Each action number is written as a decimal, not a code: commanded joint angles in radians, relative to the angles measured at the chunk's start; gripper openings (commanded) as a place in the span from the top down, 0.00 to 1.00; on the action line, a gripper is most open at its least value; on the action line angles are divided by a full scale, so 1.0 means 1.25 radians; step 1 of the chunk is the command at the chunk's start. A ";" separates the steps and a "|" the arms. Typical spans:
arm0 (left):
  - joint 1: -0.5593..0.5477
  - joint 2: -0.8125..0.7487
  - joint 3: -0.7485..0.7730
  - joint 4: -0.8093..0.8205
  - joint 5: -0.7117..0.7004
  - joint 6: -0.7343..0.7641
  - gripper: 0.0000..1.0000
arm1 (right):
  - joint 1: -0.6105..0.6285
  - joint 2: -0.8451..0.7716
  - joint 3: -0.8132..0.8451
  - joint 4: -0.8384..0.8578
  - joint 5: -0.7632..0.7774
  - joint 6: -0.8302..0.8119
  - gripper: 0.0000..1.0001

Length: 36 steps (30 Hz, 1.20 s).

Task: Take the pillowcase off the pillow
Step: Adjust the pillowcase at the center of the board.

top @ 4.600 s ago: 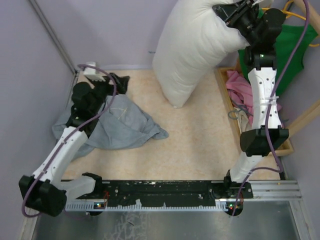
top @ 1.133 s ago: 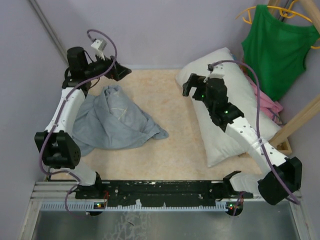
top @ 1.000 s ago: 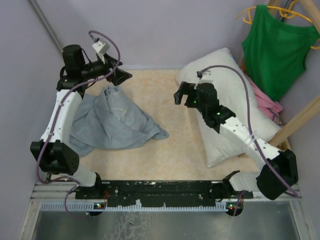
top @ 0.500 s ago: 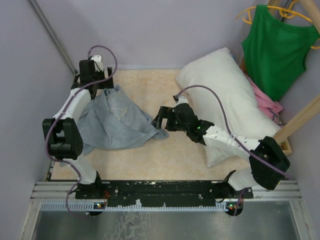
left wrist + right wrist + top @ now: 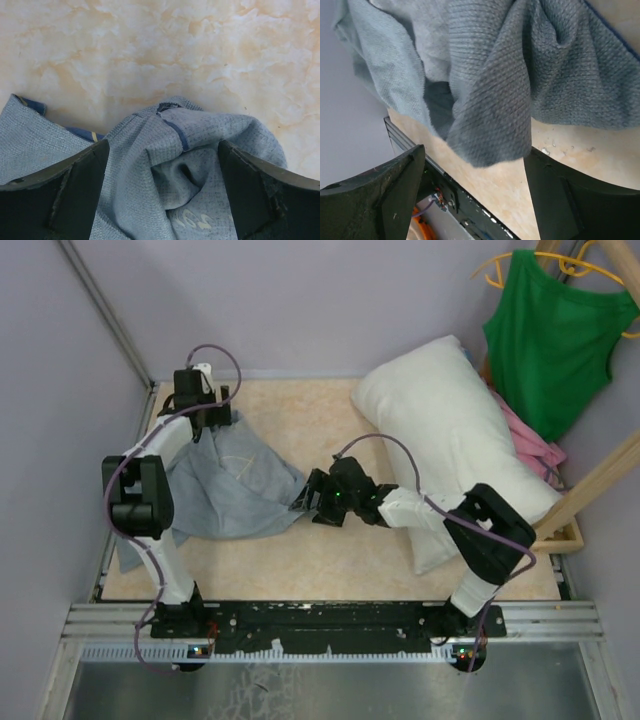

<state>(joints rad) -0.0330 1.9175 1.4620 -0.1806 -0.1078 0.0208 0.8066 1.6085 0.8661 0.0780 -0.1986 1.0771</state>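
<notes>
The pale grey-blue pillowcase (image 5: 235,490) lies crumpled on the left half of the table, off the pillow. The plump white pillow (image 5: 450,430) rests bare at the right, leaning toward the back corner. My left gripper (image 5: 205,428) is down over the pillowcase's far bunched corner. In the left wrist view it (image 5: 162,192) is open, with folds of pillowcase (image 5: 165,150) between the fingers. My right gripper (image 5: 303,502) is low at the cloth's right tip. The right wrist view shows it (image 5: 475,195) open, with a hanging corner of pillowcase (image 5: 495,90) between the fingers, unpinched.
A green tank top (image 5: 555,330) hangs on a yellow hanger at the back right. A pink garment (image 5: 535,445) lies in a wooden box (image 5: 570,535) behind the pillow. Purple walls close in the left and back. The black base rail (image 5: 330,625) runs along the near edge.
The right arm swung left from the pillow down to the pillowcase's right tip. The left arm dropped onto the cloth's far corner. Before that, the pillow went from being held up to lying at the right.
</notes>
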 commanded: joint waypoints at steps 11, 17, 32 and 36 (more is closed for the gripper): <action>0.011 0.079 0.074 0.035 0.068 -0.041 0.85 | 0.027 0.142 0.136 0.106 -0.033 0.036 0.71; 0.070 0.064 0.162 -0.029 0.023 -0.093 1.00 | -0.143 0.009 0.154 -0.001 -0.006 -0.114 1.00; 0.129 -0.273 -0.103 0.048 -0.320 -0.190 1.00 | -0.438 -0.172 0.077 -0.110 -0.060 -0.227 1.00; 0.130 -0.291 -0.080 0.011 -0.294 -0.191 1.00 | -0.454 -0.177 0.126 -0.171 -0.064 -0.327 1.00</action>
<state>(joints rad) 0.0910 1.5463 1.3640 -0.1543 -0.3496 -0.2203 0.2817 1.4044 0.9676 -0.0616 -0.2928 0.7696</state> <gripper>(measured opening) 0.006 0.009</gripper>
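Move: The pillowcase's far edge lies just in front of the left fingers, about 2 cm ahead, 2 cm to the right and 2 cm below. Its right corner is some 5 cm to the left of the right hand, level fore and aft and roughly 2 cm lower. The heap's middle lies about 20 cm to that hand's left and 7 cm farther out; the bare pillow's middle stands some 34 cm to its right and 13 cm farther out. Ease the left gripper forward about 3 cm and pinch the pillowcase's far edge, while the right gripper slides some 5 cm left, dipping slightly, and shuts on the right corner. Then lift and spread both: left hand up, left and back, turning some 25 degrees counter-clockwise; right hand about 20 cm right towards the pillow, forward and up, finally sinking about 8 cm with the corner still held. ##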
